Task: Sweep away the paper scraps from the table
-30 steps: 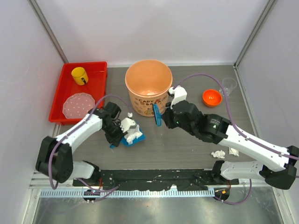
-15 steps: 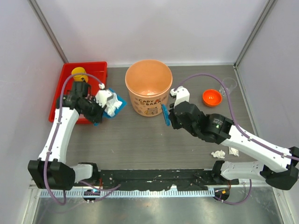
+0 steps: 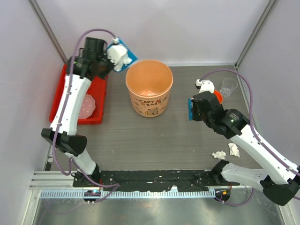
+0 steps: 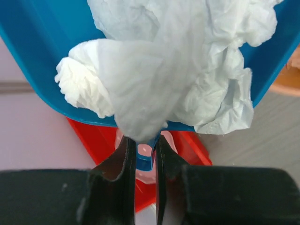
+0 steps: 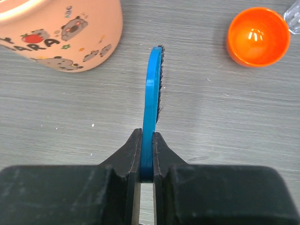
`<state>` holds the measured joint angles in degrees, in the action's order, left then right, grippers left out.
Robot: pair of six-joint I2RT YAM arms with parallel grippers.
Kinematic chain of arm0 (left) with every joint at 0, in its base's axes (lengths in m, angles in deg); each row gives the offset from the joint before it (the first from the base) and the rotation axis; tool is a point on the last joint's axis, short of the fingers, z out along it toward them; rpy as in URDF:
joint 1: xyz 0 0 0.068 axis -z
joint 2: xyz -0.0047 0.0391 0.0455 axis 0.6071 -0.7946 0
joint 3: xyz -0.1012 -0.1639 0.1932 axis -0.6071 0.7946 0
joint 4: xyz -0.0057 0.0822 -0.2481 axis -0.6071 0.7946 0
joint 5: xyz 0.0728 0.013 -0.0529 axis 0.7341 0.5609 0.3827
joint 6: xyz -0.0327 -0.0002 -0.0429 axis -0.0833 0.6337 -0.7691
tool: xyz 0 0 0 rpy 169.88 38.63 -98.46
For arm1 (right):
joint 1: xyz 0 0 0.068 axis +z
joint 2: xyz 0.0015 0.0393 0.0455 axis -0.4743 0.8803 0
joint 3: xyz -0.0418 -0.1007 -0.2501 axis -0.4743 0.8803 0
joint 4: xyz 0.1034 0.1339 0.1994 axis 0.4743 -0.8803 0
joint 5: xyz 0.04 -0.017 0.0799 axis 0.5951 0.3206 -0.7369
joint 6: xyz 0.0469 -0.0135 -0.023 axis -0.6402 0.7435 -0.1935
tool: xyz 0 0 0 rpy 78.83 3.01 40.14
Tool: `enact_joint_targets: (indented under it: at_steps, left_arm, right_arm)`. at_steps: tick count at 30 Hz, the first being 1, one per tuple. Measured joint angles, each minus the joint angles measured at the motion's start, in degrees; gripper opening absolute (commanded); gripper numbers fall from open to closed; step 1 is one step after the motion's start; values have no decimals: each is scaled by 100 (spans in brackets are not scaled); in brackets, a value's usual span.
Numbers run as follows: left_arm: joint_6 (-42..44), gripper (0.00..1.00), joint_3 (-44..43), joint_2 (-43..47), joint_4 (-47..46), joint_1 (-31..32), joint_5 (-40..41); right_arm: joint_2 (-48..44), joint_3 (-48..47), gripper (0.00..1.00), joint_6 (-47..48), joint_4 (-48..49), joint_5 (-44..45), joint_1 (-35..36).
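Observation:
My left gripper (image 3: 108,62) is shut on the handle of a blue dustpan (image 3: 131,57), held high just left of the rim of the orange bucket (image 3: 149,89). Crumpled white paper scraps (image 3: 118,55) fill the pan. In the left wrist view the paper scraps (image 4: 164,61) lie piled in the dustpan (image 4: 42,42) above my left gripper (image 4: 144,143). My right gripper (image 3: 193,108) is shut on a blue brush (image 3: 190,109), right of the bucket. The brush (image 5: 152,89) stands edge-on above the table (image 5: 70,117). Two more paper scraps (image 3: 218,154) (image 3: 234,150) lie on the table (image 3: 150,140) near my right arm.
A red tray (image 3: 96,117) with a pink speckled plate (image 3: 85,107) sits at the left, partly under my left arm. A small orange bowl (image 5: 258,36) and a clear cup (image 3: 228,86) stand at the back right. White walls enclose the table.
My left arm has lifted the loaded dustpan from the table, past the tray, up beside the bucket's rim. My right arm has drawn back to the right with the brush.

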<state>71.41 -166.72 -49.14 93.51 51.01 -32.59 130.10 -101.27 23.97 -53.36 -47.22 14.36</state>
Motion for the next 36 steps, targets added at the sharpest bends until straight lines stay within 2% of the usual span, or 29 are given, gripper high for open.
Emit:
enact_joint_targets:
  at_steps: [3,8,12,15,20,23,25,27,32,36]
  left_arm:
    - [417,0,-205,-197,-380,1023,1001]
    - [1895,0,787,-286,-1759,2243,2861]
    - [3550,0,1954,-411,-3473,2559,4028]
    - [4804,0,2732,-409,-4774,2702,4538]
    - [6570,0,3851,-238,-6894,2951,4896]
    - [7239,0,4214,-59,-7698,3038,4953]
    - [7307,0,4210,15,-7928,3073,5016]
    - [6957,0,4035,140,-7705,3075,5095]
    - [4682,0,3008,752,-5388,3005,4837]
    - [3368,0,3239,1790,-4345,2868,4583]
  right_arm:
    - [-48,7,1,101,-76,-164,-345]
    - [-31,-42,1,306,-352,-282,-647]
    - [83,-345,1,509,-654,-199,-828]
    - [168,-632,1,706,-841,-24,-940]
    - [389,-977,1,1091,-1220,557,-1180]
    - [501,-992,1,1373,-1412,911,-1370]
    - [544,-946,1,1622,-1517,1150,-1539]
    - [549,-769,1,1880,-1582,1508,-1696]
    - [568,411,1,2590,-1670,2079,-2205]
    - [699,1543,1,2999,-1668,2011,-2518]
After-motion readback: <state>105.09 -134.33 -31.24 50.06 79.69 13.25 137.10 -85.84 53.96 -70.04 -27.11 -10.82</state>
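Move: My left hand holds the loaded dustpan aloft. The bin's middle is about 13 cm to its right, 8 cm back and 22 below; the red tray is 16 cm left, 4 cm back and 32 below. From my right hand, which holds the brush, the nearer wall-side scrap is roughly 16 cm right, 13 back and 25 below. The other scrap is 11 right and 15 back, and the orange bowl 8 right and 9 ahead. I swing my left hand about 13 cm right and some 5 cm forward over the bin, rolling the dustpan roughly 70 degrees, left side up, fingers tilting upward, then lift it back, leftward and partly unrolled. Meanwhile my right hand carries the brush about 21 cm right, then sinks and draws back over the loose scraps towards their wall side, rolling right side up. Both grips hold. ##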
